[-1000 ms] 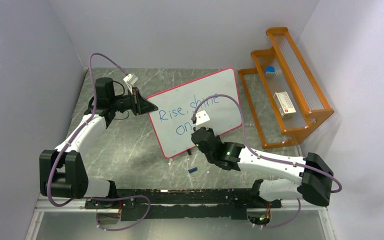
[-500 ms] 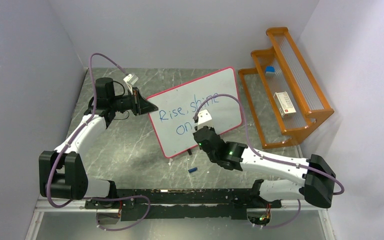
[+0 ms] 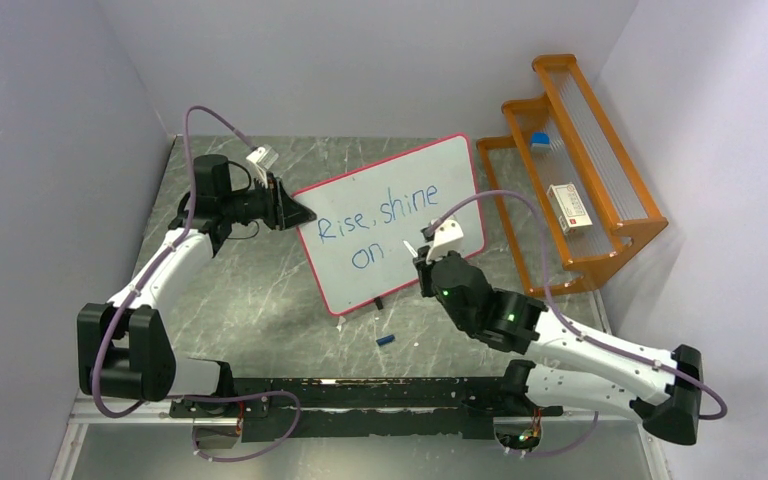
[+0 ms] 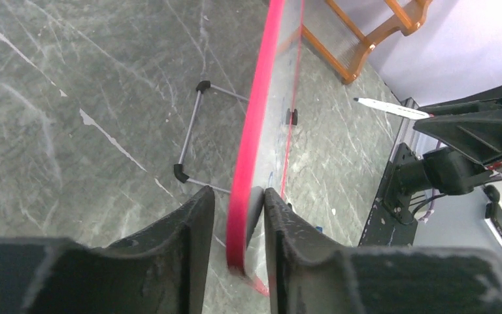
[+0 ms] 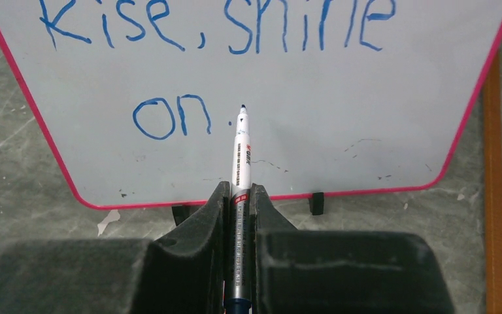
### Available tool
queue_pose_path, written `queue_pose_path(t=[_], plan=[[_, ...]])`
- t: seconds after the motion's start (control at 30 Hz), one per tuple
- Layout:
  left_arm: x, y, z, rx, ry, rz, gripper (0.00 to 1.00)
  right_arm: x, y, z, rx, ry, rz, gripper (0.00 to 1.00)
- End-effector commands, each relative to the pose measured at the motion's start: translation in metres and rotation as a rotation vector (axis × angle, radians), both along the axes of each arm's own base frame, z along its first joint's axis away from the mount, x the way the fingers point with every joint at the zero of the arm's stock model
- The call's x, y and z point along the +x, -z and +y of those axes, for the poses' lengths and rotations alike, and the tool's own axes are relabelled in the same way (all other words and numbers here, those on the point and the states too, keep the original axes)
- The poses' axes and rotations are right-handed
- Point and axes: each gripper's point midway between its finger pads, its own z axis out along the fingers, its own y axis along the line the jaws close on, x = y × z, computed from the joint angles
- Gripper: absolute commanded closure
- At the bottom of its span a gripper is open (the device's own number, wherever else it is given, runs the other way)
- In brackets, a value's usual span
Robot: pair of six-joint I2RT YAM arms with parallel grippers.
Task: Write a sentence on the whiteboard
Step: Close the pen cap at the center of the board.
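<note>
The whiteboard [image 3: 452, 178] stands tilted on the table, pink-red frame around it. The sentence [image 3: 375, 215] "Rise, shine on." is in blue on two lines, also in the right wrist view [image 5: 170, 118]. My left gripper [image 3: 295, 212] is opening at the whiteboard's left edge; the left wrist view shows the pink frame [image 4: 251, 144] between the jaws [image 4: 238, 203]. My right gripper [image 3: 425, 262] is shut on a silver marker [image 5: 240, 154], tip uncapped. The tip points at the board just right of the full stop, a little off the surface. The marker also shows in the left wrist view [image 4: 392, 108].
An orange stepped rack [image 3: 600, 215] stands to the right of the board, with a white box [image 3: 568, 207] and a small blue item [image 3: 540, 140] on it. A blue cap [image 3: 387, 340] lies on the table in front of the board. Walls close in left, back and right.
My right arm has drawn back from the board, to the right and nearer, taking the marker off the surface and uncovering the writing. The left arm and board have not moved.
</note>
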Motion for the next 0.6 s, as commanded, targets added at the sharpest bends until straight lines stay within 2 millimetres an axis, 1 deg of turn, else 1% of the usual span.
queue_pose_path(t=[0.0, 0.17, 0.27, 0.3, 0.43, 0.57], plan=[[0.003, -0.018, 0.004, 0.018, -0.059, -0.029, 0.58, -0.004, -0.009, -0.021, -0.017, 0.027, -0.020, 1.00], [-0.003, -0.043, 0.013, 0.055, -0.122, -0.073, 0.39, -0.008, -0.020, -0.036, 0.007, 0.046, -0.050, 1.00], [-0.012, -0.057, 0.020, 0.085, -0.153, -0.092, 0.23, -0.011, -0.025, -0.045, 0.025, 0.054, -0.068, 1.00], [-0.017, -0.058, 0.022, 0.097, -0.161, -0.089, 0.20, -0.012, -0.027, -0.048, 0.032, 0.054, -0.073, 1.00], [-0.038, -0.065, 0.026, 0.138, -0.183, -0.111, 0.15, -0.017, -0.036, -0.058, 0.059, 0.056, -0.099, 1.00], [-0.066, -0.065, 0.018, 0.197, -0.156, -0.151, 0.11, -0.020, -0.044, -0.072, 0.066, 0.074, -0.124, 1.00]])
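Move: The pen cap lies on the table about 14 cm back, 18 cm right and 20 cm below the left hand, whose fingers straddle the whiteboard's left edge. The board's middle is some 18 cm right of that hand, 3 cm ahead, 10 cm lower. From the right hand, which holds the uncapped pen, the cap is about 4 cm back, 9 cm left and 20 cm down; the board's middle is 13 cm ahead, 7 cm left, 10 cm lower. Left opens wide, rising 7 cm and back off the whiteboard's edge; right carries the pen 5 cm right and up. ##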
